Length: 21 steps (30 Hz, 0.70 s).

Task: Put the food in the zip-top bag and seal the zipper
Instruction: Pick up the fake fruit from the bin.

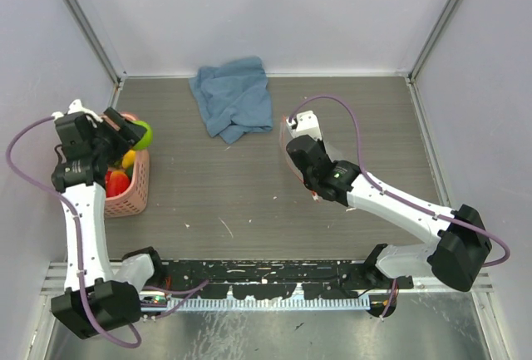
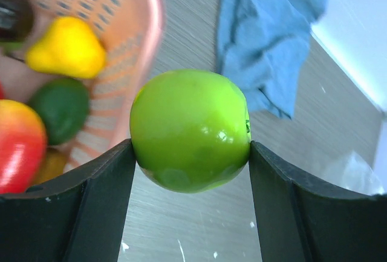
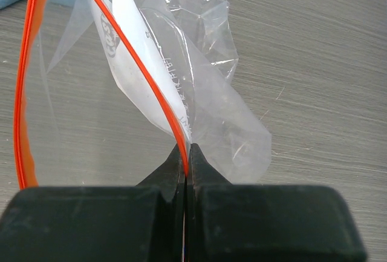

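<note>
A green toy apple [image 2: 190, 129] is squeezed between the fingers of my left gripper [image 2: 190, 148], held above the tabletop beside the pink basket [image 1: 137, 187]. From the top view the apple [image 1: 145, 135] hangs at the basket's right rim. More of the food lies in the basket: a yellow pear [image 2: 66, 47], a dark green fruit [image 2: 60, 108] and a red one [image 2: 18, 144]. My right gripper [image 3: 186, 151] is shut on one red-orange zipper [image 3: 136, 62] strip of the clear zip-top bag [image 3: 211, 111]. The other strip [image 3: 27, 80] stands apart, so the mouth gapes. The bag [image 1: 301, 120] sits mid-table.
A crumpled blue cloth [image 1: 234, 98] lies at the back of the table, between the basket and the bag. Grey walls close in the left, right and far sides. The arm bases and a black rail [image 1: 266, 273] run along the near edge.
</note>
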### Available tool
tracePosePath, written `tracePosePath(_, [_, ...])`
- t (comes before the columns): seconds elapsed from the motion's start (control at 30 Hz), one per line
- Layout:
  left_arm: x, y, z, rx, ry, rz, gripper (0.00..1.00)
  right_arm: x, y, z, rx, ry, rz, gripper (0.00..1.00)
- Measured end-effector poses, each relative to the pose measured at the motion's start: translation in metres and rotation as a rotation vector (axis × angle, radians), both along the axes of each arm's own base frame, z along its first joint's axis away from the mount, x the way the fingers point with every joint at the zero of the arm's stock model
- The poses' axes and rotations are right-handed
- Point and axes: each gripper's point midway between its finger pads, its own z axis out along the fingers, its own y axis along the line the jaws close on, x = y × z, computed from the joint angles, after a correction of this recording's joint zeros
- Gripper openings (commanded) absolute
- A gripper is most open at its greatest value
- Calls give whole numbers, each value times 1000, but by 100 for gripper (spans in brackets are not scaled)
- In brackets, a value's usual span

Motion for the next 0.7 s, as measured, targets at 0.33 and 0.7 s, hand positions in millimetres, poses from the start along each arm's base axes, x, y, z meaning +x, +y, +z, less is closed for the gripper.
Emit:
tracePosePath(0.33, [2, -99, -13, -154, -5, -303, 42, 1, 4, 1, 11, -1, 13, 1])
tracePosePath(0.7, [-13, -224, -27, -299, -43, -603, 41, -1, 15, -4, 43, 22, 65, 1])
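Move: The left hand already holds the green apple over the bin's inner side. The bag's open mouth, its goal, lies about 37 cm to its right, some 2 cm back and about 8 cm lower. The bin's middle is level with it, 12 cm to its left and 18 cm down; the blue cloth lies some 18 cm ahead, 22 cm right, 25 cm below. From the right hand, pinching the bag's edge, the mouth's middle is about 3 cm left. Carry the gripped green apple in the left gripper quickly to the right, some 22 cm, away from the bin and across the open table towards the bag's mouth, sinking just a little. Swing the fingers clockwise about 35 degrees with a slight roll that drops the hand's left side, and keep the grip unchanged. Keep the right fingers pinched on the bag's edge, easing that hand about 1.5 cm left. ##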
